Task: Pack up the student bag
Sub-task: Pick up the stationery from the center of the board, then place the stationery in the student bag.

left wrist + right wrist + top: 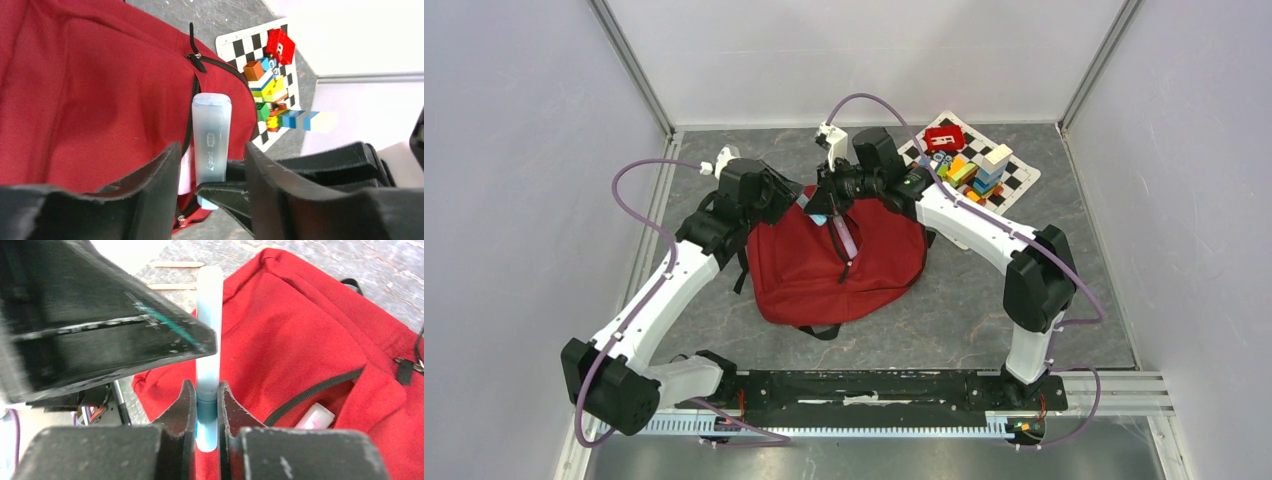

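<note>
The student bag (824, 275), dark red with black zippers, lies flat mid-table. Its zip opening (320, 387) gapes, and a pink-white marker (315, 417) lies inside. My right gripper (205, 385) is shut on the lower end of a translucent blue marker (208, 325), holding it over the bag's top edge. In the left wrist view that blue marker (211, 135) stands between the fingers of my left gripper (211, 147), which is open with a gap on each side. Both grippers meet at the bag's far edge, the left gripper (802, 203) beside the right gripper (832, 192).
A checkerboard mat (1014, 180) at the back right carries several coloured toy blocks (972, 172) and a red block (944, 137). Two thin wooden sticks (177, 264) lie on the table to the left of the bag. White walls enclose the table on three sides.
</note>
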Controlling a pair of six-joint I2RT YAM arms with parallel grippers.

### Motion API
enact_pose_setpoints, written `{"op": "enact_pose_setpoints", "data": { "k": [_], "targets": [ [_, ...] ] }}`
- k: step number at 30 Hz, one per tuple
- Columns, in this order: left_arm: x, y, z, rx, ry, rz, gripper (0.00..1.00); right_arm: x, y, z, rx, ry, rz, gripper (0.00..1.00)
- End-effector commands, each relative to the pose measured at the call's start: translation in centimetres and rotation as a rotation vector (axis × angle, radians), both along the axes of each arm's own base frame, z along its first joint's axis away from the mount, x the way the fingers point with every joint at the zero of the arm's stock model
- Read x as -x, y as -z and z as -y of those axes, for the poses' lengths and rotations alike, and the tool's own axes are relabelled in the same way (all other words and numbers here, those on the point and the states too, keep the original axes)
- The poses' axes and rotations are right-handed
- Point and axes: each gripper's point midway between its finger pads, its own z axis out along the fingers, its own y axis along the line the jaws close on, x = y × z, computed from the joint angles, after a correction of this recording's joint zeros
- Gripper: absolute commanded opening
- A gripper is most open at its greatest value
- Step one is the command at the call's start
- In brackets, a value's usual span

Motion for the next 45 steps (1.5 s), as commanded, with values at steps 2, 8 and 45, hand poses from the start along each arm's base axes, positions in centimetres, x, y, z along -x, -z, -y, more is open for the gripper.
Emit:
{"op": "enact_pose_setpoints", "data": {
  "k": [2,8,45],
  "targets": [
    [-0.7,-3.6,-1.4,-0.086,0.015,0.091,0.83,-1.9,-1.3,2.0,0.057,0.134,0.087,0.03],
    [0.5,0.1,-7.6,-0.215,0.014,-0.057,1.0,-1.8,1.7,5.4,0.191,0.218,0.082,0.02],
    [7.0,15.5,-24.9,-0.7,0.044,-0.7,1.0,-0.4,5.5,5.8,0.28,0.34,-0.079,0.51]
  ]
}}
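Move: The right fingers hold the blue highlighter by its cap end. The bag's open pocket is about 6 cm to the right of this hand, 1 cm ahead and some 12 cm below, with the pink highlighter in it roughly 7 cm right and 2 cm ahead, at the same depth. From the left hand, the nearer orange pen lies about 28 cm left, 6 cm back and 22 cm below; the other orange pen is some 32 cm left and 3 cm back, equally low. The blue highlighter goes down about 10 cm and some 8 cm to the right in the right hand, whose fingers tip downward and swing clockwise, into the bag's pocket, where they open about halfway. The left fingers spread wide off its other end; that empty hand sweeps left, then sinks with a slight draw back, tipping down towards the orange pens. ##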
